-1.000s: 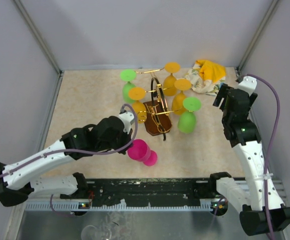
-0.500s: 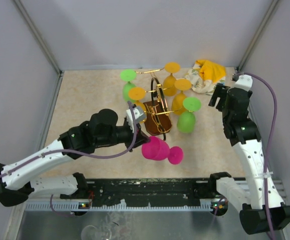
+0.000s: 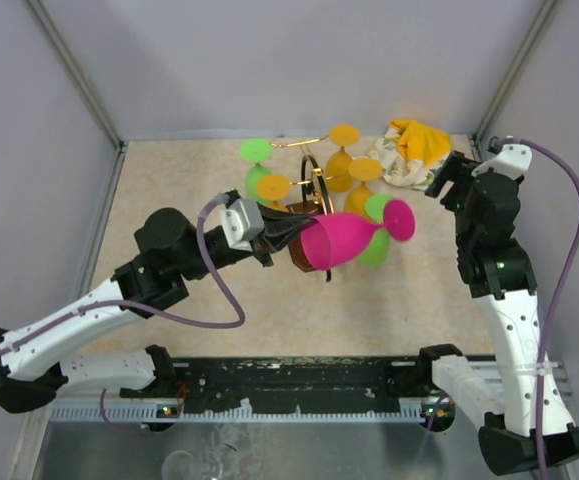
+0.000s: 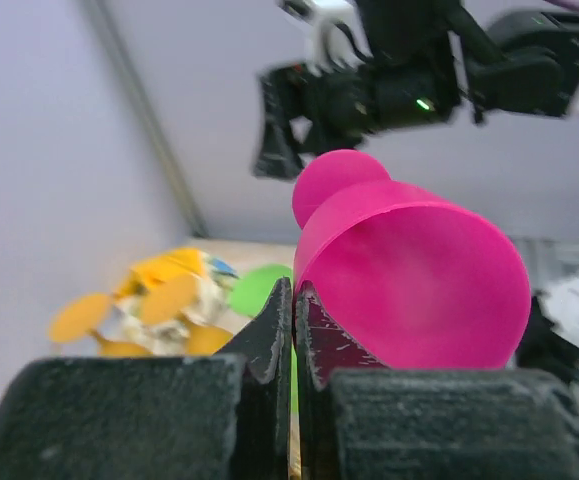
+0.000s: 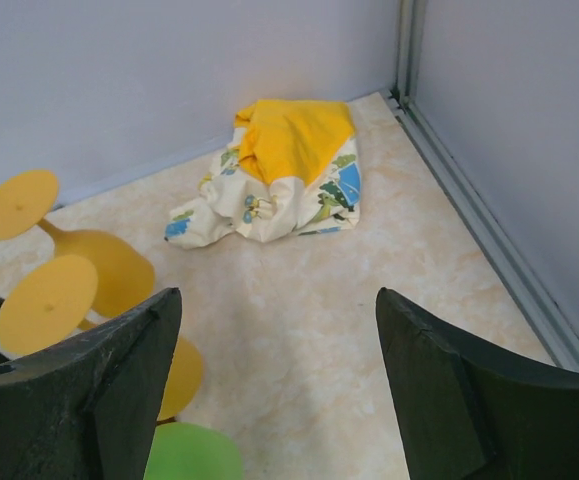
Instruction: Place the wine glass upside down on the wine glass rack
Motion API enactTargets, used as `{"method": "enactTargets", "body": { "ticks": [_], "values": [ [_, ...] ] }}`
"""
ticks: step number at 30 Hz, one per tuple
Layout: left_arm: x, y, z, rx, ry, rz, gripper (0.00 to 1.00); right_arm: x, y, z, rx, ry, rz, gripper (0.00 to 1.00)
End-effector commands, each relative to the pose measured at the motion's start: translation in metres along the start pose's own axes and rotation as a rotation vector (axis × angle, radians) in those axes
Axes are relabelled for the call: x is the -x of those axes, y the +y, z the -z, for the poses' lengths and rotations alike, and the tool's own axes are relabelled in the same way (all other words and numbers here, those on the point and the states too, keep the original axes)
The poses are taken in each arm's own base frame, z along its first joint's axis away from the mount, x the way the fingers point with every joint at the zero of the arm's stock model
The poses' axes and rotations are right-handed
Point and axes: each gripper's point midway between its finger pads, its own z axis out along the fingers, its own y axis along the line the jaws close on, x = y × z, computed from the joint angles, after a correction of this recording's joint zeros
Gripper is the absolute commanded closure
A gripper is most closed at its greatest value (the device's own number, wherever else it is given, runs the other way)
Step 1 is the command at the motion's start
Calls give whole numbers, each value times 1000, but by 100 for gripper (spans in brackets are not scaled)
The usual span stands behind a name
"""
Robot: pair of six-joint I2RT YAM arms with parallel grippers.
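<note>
The pink wine glass (image 3: 341,241) hangs in the air on its side, foot pointing right, just in front of and over the wine glass rack (image 3: 316,183). My left gripper (image 3: 285,233) is shut on its rim. In the left wrist view the fingertips (image 4: 281,318) pinch the edge of the pink wine glass (image 4: 419,270), whose bowl opens toward the camera. My right gripper (image 3: 440,186) stands open at the back right, apart from the rack, nothing between its fingers (image 5: 119,370).
Several orange and green glasses hang upside down on the rack, among them an orange one (image 5: 99,265) and a green one (image 3: 374,245). A yellow and white cloth (image 3: 414,148) lies crumpled in the back right corner. Grey walls close in three sides.
My left gripper has carried the pink glass further up and right to the rack. The right arm rose slightly.
</note>
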Motion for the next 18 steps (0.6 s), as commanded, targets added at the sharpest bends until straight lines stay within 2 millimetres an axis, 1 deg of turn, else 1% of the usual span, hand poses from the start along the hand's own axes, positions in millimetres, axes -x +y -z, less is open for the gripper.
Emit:
{"method": "enactTargets", "body": {
  "ticks": [1, 3, 4, 6, 8, 10, 13, 16, 18],
  "values": [
    [50, 61, 12, 326, -213, -256, 100, 19, -17, 2, -115, -61, -73, 21],
    [52, 87, 22, 501, -260, -327, 100, 21, -12, 2, -88, -79, -107, 21],
    [62, 98, 29, 580, -313, -369, 100, 21, -8, 2, -63, -84, -120, 21],
    [65, 113, 33, 680, -337, -445, 100, 25, 3, 2, -6, -92, -140, 21],
    [70, 123, 34, 753, -363, -527, 100, 29, 24, 3, 108, -95, -147, 20],
    [73, 132, 32, 797, -396, -564, 100, 36, 51, 9, 257, -103, -166, 20],
    [72, 146, 29, 807, -435, -545, 100, 50, 90, 25, 483, -129, -229, 20],
    [67, 155, 28, 789, -459, -524, 100, 69, 119, 45, 668, -160, -305, 20],
    [63, 157, 30, 783, -475, -528, 100, 81, 134, 57, 776, -180, -361, 19]
  ]
}}
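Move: The left hand holds the pink wine glass by its rim. The rack's free front-left hook lies about 13 cm ahead of this hand, 3 cm to its left and some 22 cm lower. The left orange glass hangs roughly 18 cm ahead and 6 cm left, 21 cm down; the front green glass about 18 cm ahead and 15 cm right, 28 cm down. From the open right hand, that hook is about 25 cm left, 3 cm back and 13 cm lower. Bring the left gripper forward about 14 cm, a little left and up, carrying the pink glass high out over the rack. Swing the fingers from pointing right round to ahead-right and upward, counter-clockwise some 40 degrees, so the foot comes up, and keep them shut on the rim. Slide the empty, open right gripper left towards the rack by about 8 cm, rising slightly and turning counter-clockwise. ##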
